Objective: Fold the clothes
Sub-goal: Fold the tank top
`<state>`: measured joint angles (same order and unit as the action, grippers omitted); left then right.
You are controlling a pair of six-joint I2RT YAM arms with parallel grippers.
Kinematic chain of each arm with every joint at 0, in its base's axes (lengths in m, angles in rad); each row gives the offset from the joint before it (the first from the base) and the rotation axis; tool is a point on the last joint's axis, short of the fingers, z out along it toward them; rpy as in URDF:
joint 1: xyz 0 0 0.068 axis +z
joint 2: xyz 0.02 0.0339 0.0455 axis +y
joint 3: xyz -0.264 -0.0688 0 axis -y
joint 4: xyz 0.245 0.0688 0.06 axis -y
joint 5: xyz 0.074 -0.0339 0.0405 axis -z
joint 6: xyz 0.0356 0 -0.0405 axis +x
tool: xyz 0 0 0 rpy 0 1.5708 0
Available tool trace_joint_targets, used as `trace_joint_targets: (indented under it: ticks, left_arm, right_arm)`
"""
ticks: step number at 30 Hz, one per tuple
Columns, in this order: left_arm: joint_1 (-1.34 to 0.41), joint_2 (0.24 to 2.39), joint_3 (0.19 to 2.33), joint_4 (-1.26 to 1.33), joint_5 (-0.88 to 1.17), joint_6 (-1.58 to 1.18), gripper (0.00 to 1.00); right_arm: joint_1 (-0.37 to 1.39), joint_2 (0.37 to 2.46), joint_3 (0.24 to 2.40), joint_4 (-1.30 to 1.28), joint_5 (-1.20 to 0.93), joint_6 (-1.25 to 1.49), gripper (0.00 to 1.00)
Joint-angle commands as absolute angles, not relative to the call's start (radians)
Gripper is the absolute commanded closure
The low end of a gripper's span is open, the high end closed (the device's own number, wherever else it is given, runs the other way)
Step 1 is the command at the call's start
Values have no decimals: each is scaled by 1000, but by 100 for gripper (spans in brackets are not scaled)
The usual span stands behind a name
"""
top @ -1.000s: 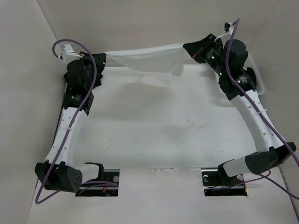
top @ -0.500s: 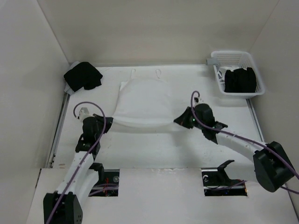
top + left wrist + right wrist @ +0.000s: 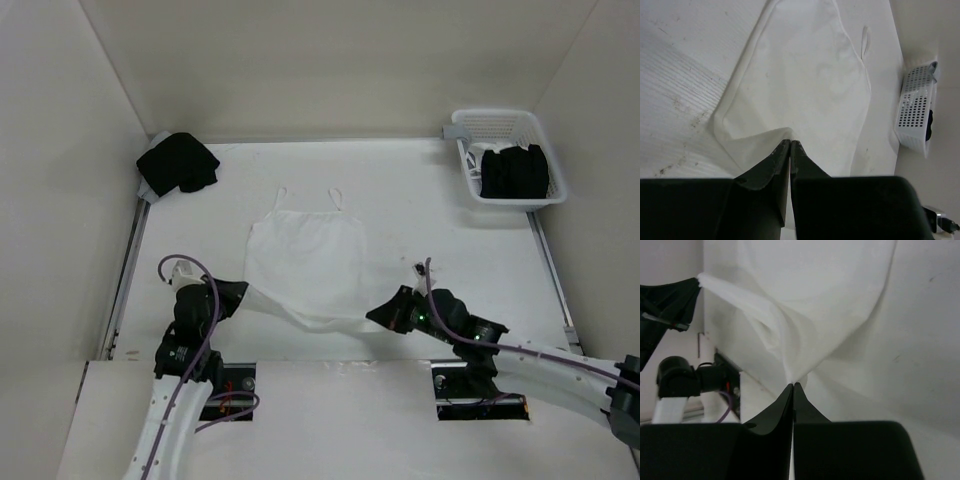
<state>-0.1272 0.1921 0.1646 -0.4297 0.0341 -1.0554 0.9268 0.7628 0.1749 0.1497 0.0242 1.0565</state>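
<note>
The clothes are a thin white camisole spread on the table, with two narrow straps pointing to the far side. Its near hem is lifted between my two grippers. My left gripper is shut on the hem's left corner, seen up close as white cloth pinched at the gripper. My right gripper is shut on the hem's right corner, where the cloth runs taut from the gripper. The hem sags between them.
A black garment lies bunched at the far left corner. A white lattice basket with black clothes inside stands at the far right, also showing as a basket in the left wrist view. Walls close in the table on three sides.
Both grippers have pulled the hem from the far side toward the near edge and down. The camisole now lies stretched flat with its straps at the far end.
</note>
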Motion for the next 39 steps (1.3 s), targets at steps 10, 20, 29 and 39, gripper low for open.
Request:
trace_joint_targets:
  ticks: [10,20,29,39]
  left_arm:
    - [-113,552,377,-111,-141,-1057,97]
    - [-79,1285,638,346,-147,-1065,97]
    - [-48,1704,886,411,-132,-1057,94]
    - [-39,1576,774,448,-136,-991,62]
  right_arm:
    - [650,938,464,129,-41,878,98]
    - [421,1491,852,305,-185,828,99]
    - [346,1866,1139,313,-241,848,99]
    - [331,1893,1180,311,-190,841,59]
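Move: Each gripper holds a bottom corner of the tank top. From the left hand, its upper left corner lies about 24 cm ahead, roughly 1 cm left and 4 cm below; the left strap is some 27 cm ahead and 10 cm right, the black cloth about 37 cm ahead and 16 cm left. From the right hand, the upper right corner is about 31 cm ahead, 1 cm left and 4 cm below, the right strap some 35 cm ahead and 9 cm left. Carry the hem forward with both grippers, still pinching its corners: lift about 5 cm, sweep the left some 26 cm and the right some 34 cm over the tank top to its upper corners, turning left counter-clockwise and right clockwise. Lower them near the end and open both grippers to let the corners go. ##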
